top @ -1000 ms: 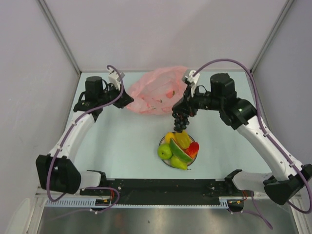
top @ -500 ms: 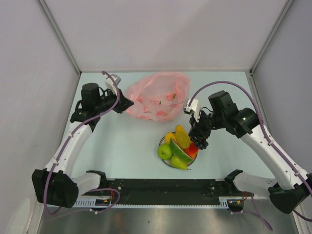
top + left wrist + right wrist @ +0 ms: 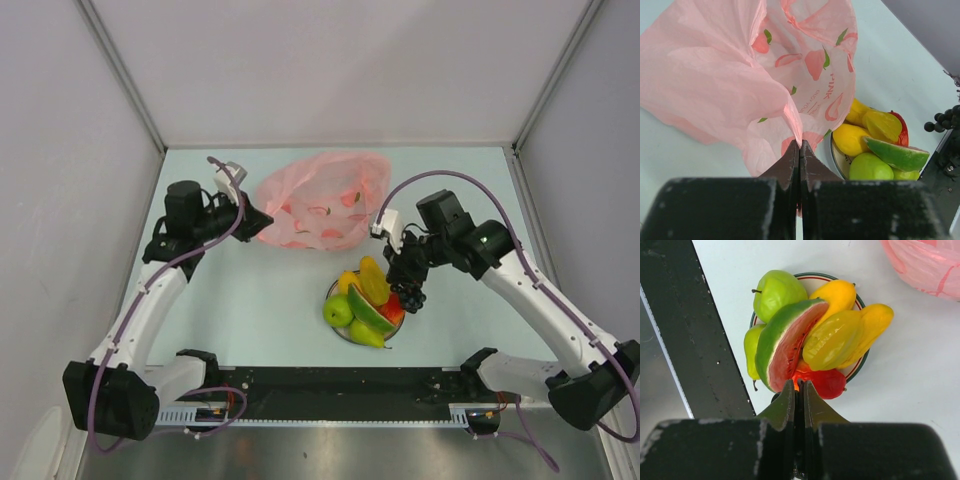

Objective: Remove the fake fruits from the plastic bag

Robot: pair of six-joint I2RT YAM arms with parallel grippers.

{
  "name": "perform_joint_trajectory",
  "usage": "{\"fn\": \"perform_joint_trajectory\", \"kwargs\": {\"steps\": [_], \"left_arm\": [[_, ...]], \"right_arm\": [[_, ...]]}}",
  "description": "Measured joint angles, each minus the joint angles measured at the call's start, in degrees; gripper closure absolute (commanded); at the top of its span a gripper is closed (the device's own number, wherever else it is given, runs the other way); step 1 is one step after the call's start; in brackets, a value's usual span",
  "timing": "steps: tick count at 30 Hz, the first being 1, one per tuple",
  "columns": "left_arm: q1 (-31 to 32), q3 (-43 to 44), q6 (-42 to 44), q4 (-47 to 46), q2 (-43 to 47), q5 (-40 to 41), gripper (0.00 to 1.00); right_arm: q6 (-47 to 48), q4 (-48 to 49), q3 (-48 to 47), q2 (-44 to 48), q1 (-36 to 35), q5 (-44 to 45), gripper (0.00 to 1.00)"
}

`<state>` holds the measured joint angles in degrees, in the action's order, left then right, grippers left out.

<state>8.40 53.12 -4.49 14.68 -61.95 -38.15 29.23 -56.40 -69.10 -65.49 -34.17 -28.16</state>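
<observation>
The pink plastic bag (image 3: 320, 205) lies crumpled at the back of the table, and my left gripper (image 3: 262, 222) is shut on its near-left edge; in the left wrist view the film (image 3: 730, 75) is pinched at the fingertips (image 3: 800, 144). My right gripper (image 3: 405, 283) is shut on the dark grape bunch (image 3: 413, 297), which hangs at the right edge of the plate (image 3: 815, 275). On the plate lie the green apple (image 3: 777, 290), watermelon slice (image 3: 787, 345), yellow mangoes (image 3: 840, 295), a pear (image 3: 752, 347) and a red fruit (image 3: 827, 382). The fingers hide most of the grapes in the right wrist view.
The plate of fruit (image 3: 362, 305) sits between the two arms, just ahead of the black base rail (image 3: 330, 385). White enclosure walls stand at the left, right and back. The bag's interior is partly visible between its folds.
My right gripper has carried the grape bunch from beside the bag down and forward to the plate's right edge. The left gripper has shifted slightly while holding the bag's edge, and the bag has spread wider.
</observation>
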Motion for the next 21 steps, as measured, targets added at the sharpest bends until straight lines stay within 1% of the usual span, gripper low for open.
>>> {"fn": "perform_joint_trajectory", "kwargs": {"steps": [11,16,21], "left_arm": [[-0.28,-1.01,0.00,-0.09,2.14,0.00,0.98],[-0.31,-1.66,0.57,0.02,2.47,-0.11,0.99],[-0.35,-1.75,1.55,0.76,2.47,-0.83,0.99]], "right_arm": [[-0.07,3.54,0.11,-6.23,-1.38,-0.22,1.00],[-1.16,5.92,0.11,-7.91,-2.78,0.90,0.97],[-1.66,6.10,0.11,-9.53,-3.65,0.68,0.94]]}}
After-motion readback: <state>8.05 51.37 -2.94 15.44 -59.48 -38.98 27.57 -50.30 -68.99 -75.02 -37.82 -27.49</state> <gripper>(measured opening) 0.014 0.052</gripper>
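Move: Pinched in the right hand by its stem, the bunch of black grapes hangs ready for the fruit-filled plate, whose middle lies about 6 cm to the left, 1 cm ahead and some 18 cm below. The red fruit is about 1 cm left and level fore-and-aft; the watermelon slice lies 5 cm left, also level; the yellow starfruit is 4 cm left and 5 cm ahead. From the left hand, the plate is some 20 cm right, 11 cm back and 20 cm lower. Sinking and sliding left together, with a small reach forward, the right hand carries the grapes some 5 cm in over the right side of the plate, fingers staying shut on the stem and the wrist almost unturned. The left hand keeps its pinch on the plastic bag's edge, easing back only about 1 cm. ##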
